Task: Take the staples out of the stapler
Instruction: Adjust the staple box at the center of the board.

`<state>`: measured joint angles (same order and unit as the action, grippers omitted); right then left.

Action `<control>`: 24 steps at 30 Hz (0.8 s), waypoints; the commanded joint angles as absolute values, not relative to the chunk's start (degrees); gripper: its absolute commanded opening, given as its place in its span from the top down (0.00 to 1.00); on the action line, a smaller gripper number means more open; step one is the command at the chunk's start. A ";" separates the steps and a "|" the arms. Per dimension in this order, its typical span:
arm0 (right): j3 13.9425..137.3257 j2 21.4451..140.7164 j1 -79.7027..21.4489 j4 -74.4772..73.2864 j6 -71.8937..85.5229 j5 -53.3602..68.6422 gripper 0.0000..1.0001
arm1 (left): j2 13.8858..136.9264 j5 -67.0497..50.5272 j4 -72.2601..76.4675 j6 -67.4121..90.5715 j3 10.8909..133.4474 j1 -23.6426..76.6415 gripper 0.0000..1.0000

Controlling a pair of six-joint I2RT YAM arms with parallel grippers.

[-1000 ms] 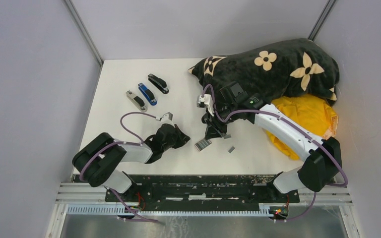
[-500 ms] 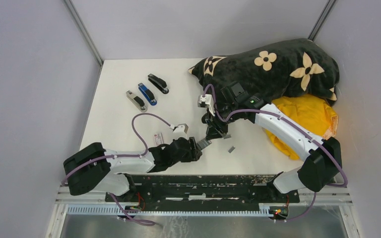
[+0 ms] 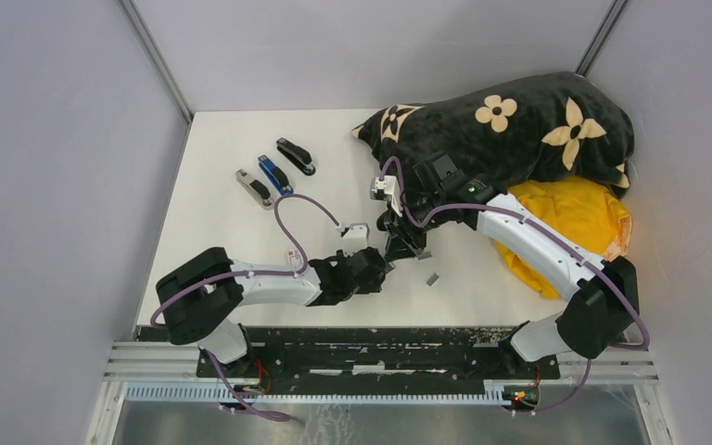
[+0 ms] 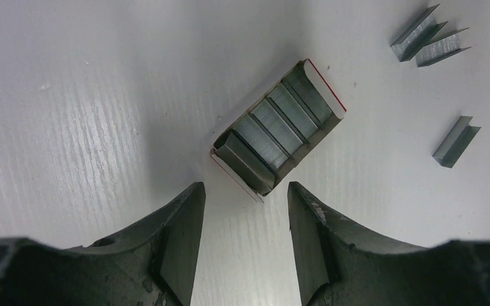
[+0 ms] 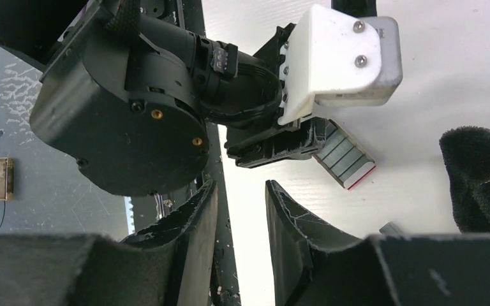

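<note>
In the left wrist view a small open tray with a red edge [image 4: 278, 132] lies on the white table, filled with grey strips of staples [image 4: 265, 131]. My left gripper [image 4: 244, 199] is open and empty, its fingertips just short of the tray's near corner. Three loose staple strips lie to the right [image 4: 455, 138], [image 4: 417, 33]. My right gripper [image 5: 239, 197] is slightly open and empty, hovering just above and behind the left wrist [image 5: 338, 57]. Three staplers, silver [image 3: 255, 188], blue [image 3: 275, 175] and black [image 3: 296, 156], lie at the far left, away from both grippers.
A black flowered blanket [image 3: 510, 125] and a yellow cloth [image 3: 575, 218] fill the back right. A small red-and-white box [image 3: 292, 258] lies beside the left forearm. A loose staple strip [image 3: 433, 278] lies right of the grippers. The two grippers [image 3: 385, 267], [image 3: 403, 248] are close together.
My left arm has swung right, away from the small box, and its open gripper now sits at the tray of staples. The right arm has barely moved.
</note>
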<state>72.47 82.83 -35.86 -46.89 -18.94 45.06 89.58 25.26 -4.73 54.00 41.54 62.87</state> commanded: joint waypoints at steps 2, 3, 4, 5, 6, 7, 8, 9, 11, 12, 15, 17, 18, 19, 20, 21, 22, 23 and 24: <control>72.85 82.21 -35.61 -46.06 -19.69 47.02 0.60 | 91.00 26.28 -9.12 49.35 44.82 63.54 0.42; 72.86 82.25 -35.60 -46.05 -19.69 46.98 0.60 | 91.10 25.75 -9.15 48.84 44.78 63.59 0.42; 72.86 82.25 -35.61 -46.08 -19.69 47.02 0.60 | 91.40 25.26 -9.21 48.34 44.93 63.58 0.42; 72.81 82.32 -35.61 -46.06 -19.69 47.02 0.60 | 91.69 24.64 -9.28 47.82 45.18 63.60 0.43; 72.80 82.35 -35.60 -46.10 -19.64 47.00 0.60 | 92.01 23.80 -9.31 47.07 45.54 63.63 0.44; 72.85 82.35 -35.60 -46.06 -19.61 47.02 0.60 | 92.40 23.10 -9.33 46.50 45.92 63.68 0.46; 72.86 82.38 -35.62 -46.10 -19.58 47.02 0.60 | 92.71 22.38 -9.34 45.89 46.26 63.65 0.47; 72.80 82.43 -35.68 -46.08 -19.60 47.02 0.60 | 93.02 21.92 -9.35 45.31 46.55 63.66 0.47; 72.84 82.44 -35.60 -46.06 -19.60 47.00 0.60 | 93.87 22.16 -10.06 44.36 47.38 63.63 0.48; 72.86 82.38 -35.62 -46.05 -19.59 47.02 0.60 | 94.51 22.80 -11.25 44.04 48.08 63.63 0.49; 72.85 82.43 -35.58 -46.06 -19.50 47.00 0.60 | 96.24 25.12 -15.64 43.32 50.66 63.67 0.55; 72.86 82.38 -35.52 -45.99 -19.51 47.02 0.60 | 97.23 26.47 -18.18 42.90 52.23 63.63 0.59; 72.83 82.39 -35.51 -46.04 -19.49 47.02 0.60 | 97.66 27.40 -19.55 42.82 52.89 63.68 0.61; 72.76 82.43 -35.55 -46.04 -19.47 47.10 0.60 | 98.00 28.17 -20.68 42.67 53.44 63.64 0.62; 72.75 82.44 -35.56 -45.98 -19.51 47.11 0.60 | 98.28 28.89 -21.69 42.45 53.87 63.57 0.62; 72.77 82.40 -35.56 -46.01 -19.51 47.15 0.60 | 98.46 29.63 -22.43 42.16 54.26 63.50 0.63; 72.77 82.36 -35.51 -46.04 -19.47 47.14 0.60 | 98.52 30.21 -23.07 41.92 54.50 63.34 0.64; 72.70 82.40 -35.53 -46.03 -19.51 47.19 0.60 | 98.40 30.57 -23.53 41.66 54.76 63.18 0.64; 72.76 82.44 -35.49 -45.97 -19.48 47.20 0.60 | 98.19 30.99 -23.66 41.32 54.73 63.07 0.64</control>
<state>72.38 83.09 -34.28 -46.15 -19.86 41.80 97.21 27.11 -18.81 44.75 52.86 64.07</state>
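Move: The staple box lies some 4 cm ahead of the left gripper and about 3 cm to its right, about 1 cm lower, with its near corner almost between the fingertips. Beyond it, the staple pair sits about 8 cm ahead and 11 cm right of that gripper, the single strip about 2 cm ahead and 13 cm right, both roughly 1 cm lower. From the right gripper the staple box is about 6 cm ahead, 2 cm left and 18 cm below. Keep the left gripper almost where it is at the near corner of the staple box, sinking it less than 1 cm. Roll its left side up about 15 degrees, turning slightly clockwise, while the fingers close partway around that corner, the right finger nudging it left. Late on, ease the right gripper about 2 cm forward and a little right, fingers unchanged. ##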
